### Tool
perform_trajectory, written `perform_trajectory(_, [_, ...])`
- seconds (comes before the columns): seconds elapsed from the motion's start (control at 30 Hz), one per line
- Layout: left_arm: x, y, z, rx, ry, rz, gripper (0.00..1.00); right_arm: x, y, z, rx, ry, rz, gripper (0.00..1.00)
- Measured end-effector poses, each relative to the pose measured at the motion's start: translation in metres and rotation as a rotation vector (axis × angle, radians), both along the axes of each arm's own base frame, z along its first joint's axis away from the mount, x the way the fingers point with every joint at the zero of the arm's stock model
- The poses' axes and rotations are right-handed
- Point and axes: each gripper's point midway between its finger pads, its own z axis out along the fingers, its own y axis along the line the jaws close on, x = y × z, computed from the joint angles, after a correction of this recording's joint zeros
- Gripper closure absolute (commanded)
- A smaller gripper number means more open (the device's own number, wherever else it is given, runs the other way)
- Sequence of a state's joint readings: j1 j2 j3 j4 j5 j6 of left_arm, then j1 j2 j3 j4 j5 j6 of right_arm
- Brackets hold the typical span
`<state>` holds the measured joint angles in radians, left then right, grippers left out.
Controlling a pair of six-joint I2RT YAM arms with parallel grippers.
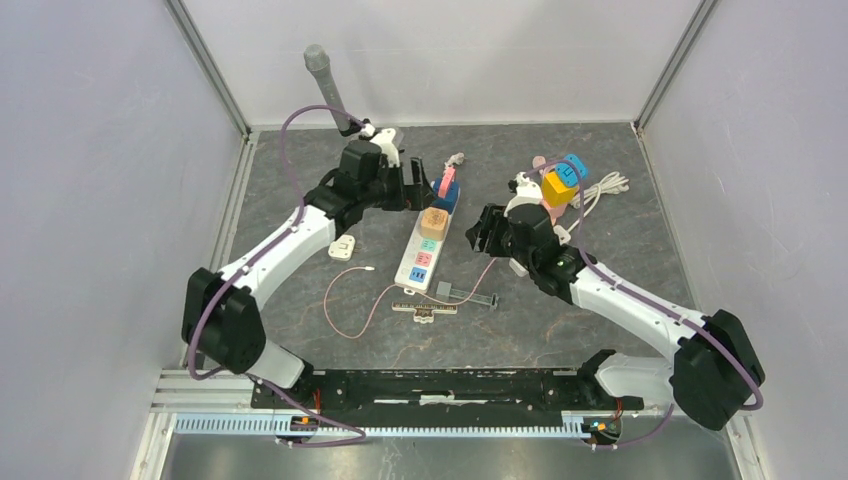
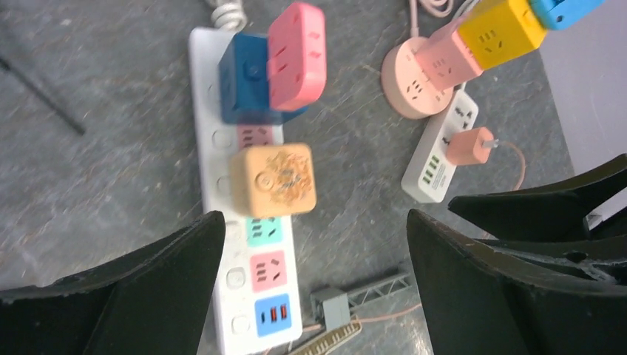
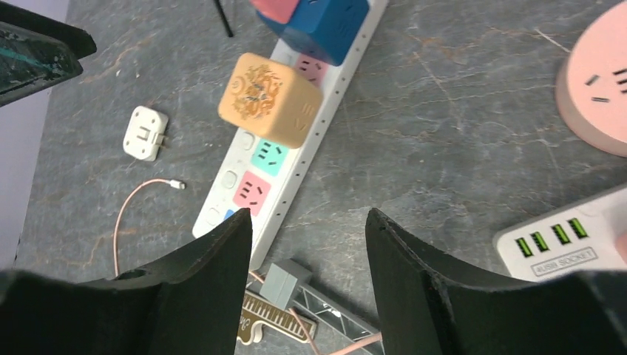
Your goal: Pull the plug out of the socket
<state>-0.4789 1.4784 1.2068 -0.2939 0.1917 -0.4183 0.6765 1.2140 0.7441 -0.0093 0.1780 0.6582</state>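
A white power strip (image 1: 420, 262) (image 2: 211, 140) (image 3: 296, 185) lies mid-table with coloured sockets. A tan cube plug (image 1: 433, 222) (image 2: 273, 180) (image 3: 262, 98) sits plugged into it. At the strip's far end sits a blue cube adapter (image 1: 447, 195) (image 2: 244, 89) carrying a pink one (image 2: 296, 55). My left gripper (image 1: 418, 190) (image 2: 314, 222) hovers over the strip's far half, jaws wide open and empty, the tan plug just beyond the fingertips. To the strip's right hangs my right gripper (image 1: 478, 228) (image 3: 309, 218), open and empty.
A small white plug (image 1: 343, 247) (image 3: 144, 133) and a pink cable (image 1: 345, 300) lie left of the strip. A grey truss piece (image 1: 470, 297) and a piano-key ruler (image 1: 423, 308) lie at its near end. A round pink socket (image 2: 414, 89) with stacked cubes (image 1: 558, 185) and a second strip (image 2: 440, 155) sit right.
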Motion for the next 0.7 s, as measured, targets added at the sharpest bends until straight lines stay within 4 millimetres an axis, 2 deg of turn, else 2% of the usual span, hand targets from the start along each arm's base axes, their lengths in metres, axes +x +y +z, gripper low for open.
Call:
perform_trajectory(0.13, [0.016,-0.026,-0.001,0.005,-0.047,-0.037,0.01,0.005,-0.010,-0.002,-0.002,0.014,-0.040,0.38])
perform_trajectory(0.27, [0.050,-0.054,-0.011,0.085,-0.104,-0.037,0.03,0.008,-0.014,-0.002,0.006,0.017,-0.051,0.38])
perform_trajectory(0.43, [0.081,-0.069,-0.030,0.187,-0.125,-0.002,0.21,0.015,-0.013,-0.002,0.012,0.028,-0.050,0.35])
perform_trajectory(0.6, [0.092,-0.073,-0.046,0.237,-0.101,0.003,0.45,0.027,-0.010,-0.014,0.005,0.045,-0.059,0.35])
perform_trajectory(0.7, [0.095,-0.072,-0.050,0.261,-0.084,0.006,0.54,0.036,-0.005,-0.025,-0.002,0.064,-0.056,0.36])
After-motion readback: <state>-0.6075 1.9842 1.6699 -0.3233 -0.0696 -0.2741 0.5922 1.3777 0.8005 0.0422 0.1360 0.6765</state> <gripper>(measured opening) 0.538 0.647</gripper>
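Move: The pink plug on the blue adaptor lies about 11 cm ahead of the left hand, 7 cm to its right and 7 cm lower. The blue adaptor is right under the plug and a touch to its left, some 11 cm below the hand; the tan cube stands about 5 cm ahead of the hand, 4 cm right and 12 cm down. From the right hand the pink plug lies roughly 14 cm ahead, 5 cm left and slightly lower. Forward and to the right the left hand swings, about 12 cm over the table, then sinks some 5 cm towards the pink plug. Its wrist rolls about 15 degrees, left side rising, and the wide-open fingers close to about half, one on each side of the plug. Meanwhile the right hand drifts slightly right, then eases forward and down about 4 cm towards the strip, fingers staying open. ##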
